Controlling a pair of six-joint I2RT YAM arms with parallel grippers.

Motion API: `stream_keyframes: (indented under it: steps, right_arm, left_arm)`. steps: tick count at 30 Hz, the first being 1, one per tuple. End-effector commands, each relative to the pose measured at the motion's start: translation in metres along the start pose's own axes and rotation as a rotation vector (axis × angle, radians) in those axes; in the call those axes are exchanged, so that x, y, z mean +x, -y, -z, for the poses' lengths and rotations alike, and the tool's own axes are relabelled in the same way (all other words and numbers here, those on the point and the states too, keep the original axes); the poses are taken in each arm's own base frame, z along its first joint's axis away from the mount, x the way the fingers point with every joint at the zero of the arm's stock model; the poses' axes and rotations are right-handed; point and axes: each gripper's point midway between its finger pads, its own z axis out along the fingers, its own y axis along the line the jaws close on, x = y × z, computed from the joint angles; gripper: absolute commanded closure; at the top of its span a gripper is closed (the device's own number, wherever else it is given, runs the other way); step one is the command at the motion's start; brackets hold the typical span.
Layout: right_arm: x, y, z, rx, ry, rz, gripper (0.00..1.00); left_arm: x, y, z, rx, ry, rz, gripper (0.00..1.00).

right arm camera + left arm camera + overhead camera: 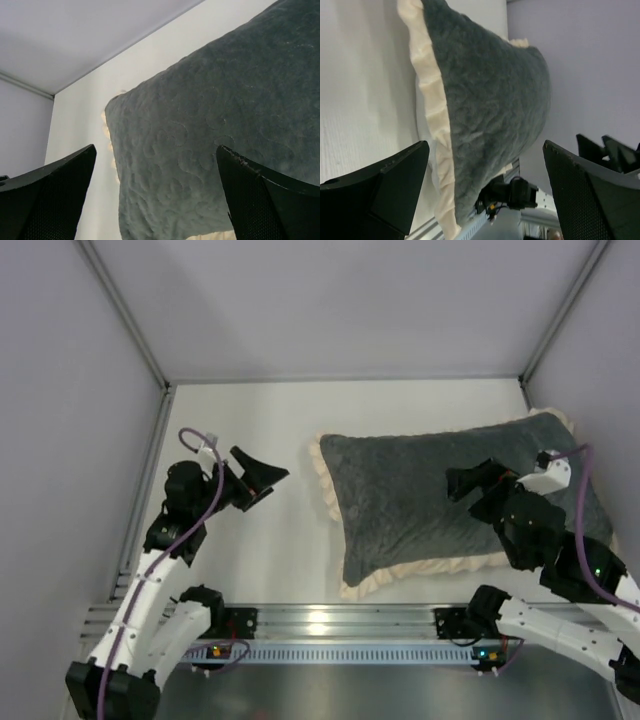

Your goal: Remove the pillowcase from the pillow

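The pillowcase point(420, 495), dark grey plush with a cream frill, lies stuffed on the table right of centre. It also shows in the left wrist view point(490, 100) and in the right wrist view point(220, 145). The white pillow is inside it; only a sliver point(426, 135) shows under the frill at the left end. My left gripper point(258, 478) is open and empty, held left of the pillowcase's left end. My right gripper point(470, 488) is open and empty, above the grey face near its right half.
White enclosure walls stand at the left, back and right. An aluminium rail point(340, 625) with the arm bases runs along the near edge. White table surface point(240, 560) lies between the left arm and the pillowcase.
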Motion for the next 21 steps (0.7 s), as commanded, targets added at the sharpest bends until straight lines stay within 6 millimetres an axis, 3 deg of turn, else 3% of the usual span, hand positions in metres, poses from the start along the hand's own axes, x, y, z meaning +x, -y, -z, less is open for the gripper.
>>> stream_keyframes:
  steps: [1, 3, 4, 5, 6, 9, 13, 16, 17, 19, 21]
  right_arm:
    - [-0.005, 0.023, 0.003, 0.204, -0.049, 0.092, 0.01]
    - [-0.007, 0.016, 0.003, 0.201, -0.065, 0.082, 0.01]
    - [-0.01, 0.013, 0.006, 0.186, -0.069, 0.066, 0.01]
    - [-0.011, 0.011, 0.007, 0.171, -0.069, 0.052, 0.01]
    - [-0.011, 0.008, 0.01, 0.145, -0.082, 0.056, 0.01]
    - [-0.018, 0.008, 0.019, 0.094, -0.079, 0.045, 0.0]
    - [-0.021, 0.014, 0.03, 0.048, -0.071, 0.009, 0.01]
    - [-0.022, 0.014, 0.031, 0.032, -0.071, 0.008, 0.0]
    - [-0.021, 0.013, 0.031, 0.027, -0.074, 0.014, 0.0]
    - [-0.021, 0.009, 0.031, 0.019, -0.082, 0.023, 0.01]
    - [-0.019, 0.005, 0.03, 0.007, -0.095, 0.036, 0.0]
  left_arm:
    - [0.022, 0.005, -0.021, -0.109, -0.124, -0.14, 0.01]
    - [0.035, 0.011, -0.036, -0.161, -0.157, -0.203, 0.01]
    - [0.056, -0.001, -0.051, -0.213, -0.222, -0.217, 0.01]
    - [0.062, -0.007, -0.057, -0.237, -0.248, -0.208, 0.01]
    - [0.073, -0.026, -0.064, -0.293, -0.291, -0.173, 0.01]
    - [0.081, -0.054, -0.072, -0.358, -0.312, -0.168, 0.01]
    - [0.089, -0.072, -0.085, -0.38, -0.332, -0.146, 0.01]
    - [0.105, -0.08, -0.102, -0.34, -0.374, -0.106, 0.01]
    - [0.106, -0.068, -0.113, -0.261, -0.373, -0.093, 0.01]
    - [0.113, -0.07, -0.127, -0.208, -0.395, -0.074, 0.02]
    - [0.113, -0.055, -0.14, -0.099, -0.384, -0.067, 0.03]
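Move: The left edge of the pillowcase, with its cream frill, lies about 13 cm to the left hand's right, 2 cm ahead and some 19 cm below. The pillowcase's far-left corner is about 14 cm farther out than that spot and 2 cm left of it; its near-left corner is roughly 19 cm back from the spot and 5 cm right. From the right hand the same edge lies some 26 cm left, 5 cm ahead and 25 cm down. Rightward first, about 9 cm, then steeply down by some 15 cm with a last bit more to the right, the left hand swoops to the frilled left edge, tipping its fingers down about 20 degrees and turning a little clockwise. Its fingers stay open, the edge coming between them; touch can't be made out. The right hand, open and empty, eases slightly back, right and up above the pillow. ##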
